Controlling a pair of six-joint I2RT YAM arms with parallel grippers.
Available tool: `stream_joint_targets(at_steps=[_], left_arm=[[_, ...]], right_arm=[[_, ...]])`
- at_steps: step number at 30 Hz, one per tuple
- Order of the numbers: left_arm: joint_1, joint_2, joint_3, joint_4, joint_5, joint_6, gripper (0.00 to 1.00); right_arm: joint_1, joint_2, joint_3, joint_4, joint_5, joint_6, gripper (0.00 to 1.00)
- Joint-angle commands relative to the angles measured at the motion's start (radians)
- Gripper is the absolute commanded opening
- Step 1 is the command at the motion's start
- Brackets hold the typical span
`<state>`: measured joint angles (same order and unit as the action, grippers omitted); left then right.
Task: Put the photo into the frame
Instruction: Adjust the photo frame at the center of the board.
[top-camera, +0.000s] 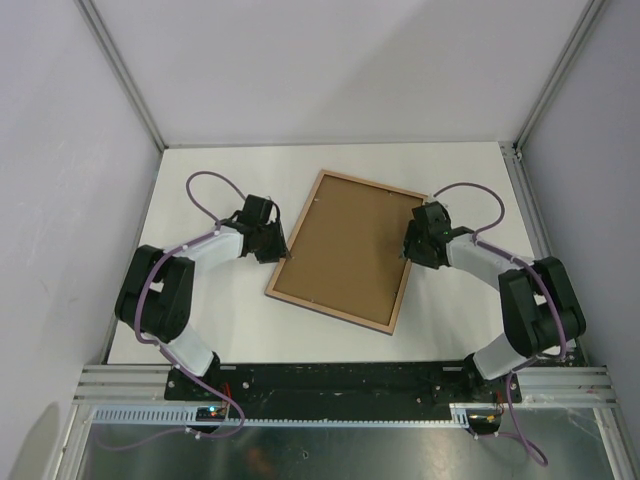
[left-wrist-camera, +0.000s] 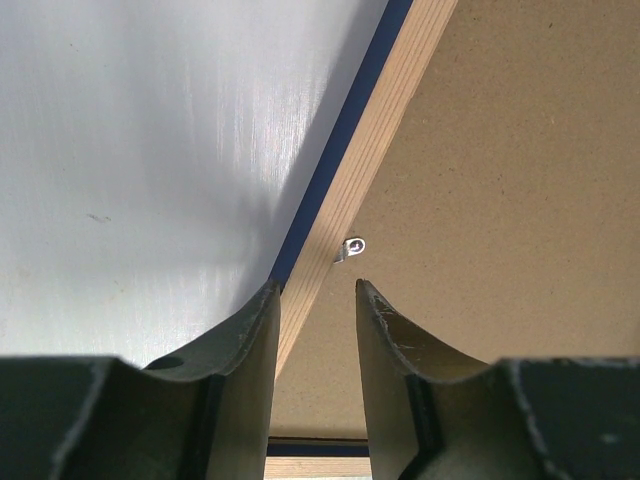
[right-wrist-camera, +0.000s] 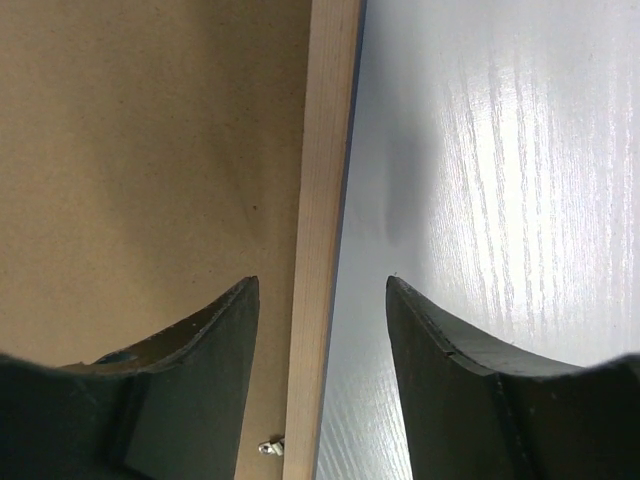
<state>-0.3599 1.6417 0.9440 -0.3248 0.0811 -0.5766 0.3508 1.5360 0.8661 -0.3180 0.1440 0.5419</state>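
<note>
The frame (top-camera: 370, 183) lies face down and slanted on the white table, its light wood back up, with a brown backing board (top-camera: 345, 250) inside it. The photo is out of view. My left gripper (top-camera: 272, 250) is at the frame's left edge. In the left wrist view its jaws (left-wrist-camera: 316, 284) stand open over the wood rail (left-wrist-camera: 385, 120), near a corner. My right gripper (top-camera: 410, 245) is at the frame's right edge. In the right wrist view it (right-wrist-camera: 322, 280) is open and straddles the rail (right-wrist-camera: 325, 150), with a gap on each side.
A small metal retaining clip (left-wrist-camera: 352, 247) sits on the backing board just ahead of the left fingers, and another clip (right-wrist-camera: 270, 448) shows beside the right rail. White table (top-camera: 200, 170) surrounds the frame, and enclosure walls stand on the left, right and back.
</note>
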Motion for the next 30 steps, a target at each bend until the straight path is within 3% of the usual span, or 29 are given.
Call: stream_joint_targets(at_steps=[1,10,19,23,30], left_arm=[[-0.011,-0.045,0.008,0.006,0.014,0.001,0.40],[-0.011,-0.054,0.019,0.005,0.004,0.021,0.41],[-0.080,-0.118,0.075,-0.047,-0.086,0.075,0.55],[-0.216,-0.125,0.148,-0.106,-0.151,0.087,0.61],[-0.587,-0.023,0.294,-0.177,-0.281,-0.012,0.71]], right_arm=[[0.004,0.043,0.008,0.030,0.010,-0.003,0.56],[0.008,0.086,0.009,0.047,0.017,-0.006,0.40],[0.013,0.074,0.023,0.030,0.021,-0.012,0.02],[0.023,0.057,0.061,-0.018,0.030,-0.012,0.00],[0.037,0.037,0.139,-0.118,0.018,0.007,0.00]])
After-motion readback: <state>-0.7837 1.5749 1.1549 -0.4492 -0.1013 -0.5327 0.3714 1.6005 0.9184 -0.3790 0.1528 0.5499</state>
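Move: The frame's right bar runs fore and aft between the right fingers, about 2 cm below and 1 cm left; its far right corner lies some 14 cm ahead and 4 cm right, its near right corner about 16 cm back and 3 cm left. The left fingers sit just over the left bar, about 1 cm below them; from that hand the near bar's middle is roughly 12 cm back, 10 cm right and 2 cm down. Lower the right gripper about 2 cm over the frame's right bar, finish closing to pinch it from both sides, then ease slightly up with the grip kept. Meanwhile raise the left gripper clear of the left bar, opening it wider, and sweep it right over the brown backing some 12 cm, rising 8 and drawing back towards the near bar, turning about 20 degrees clockwise. ##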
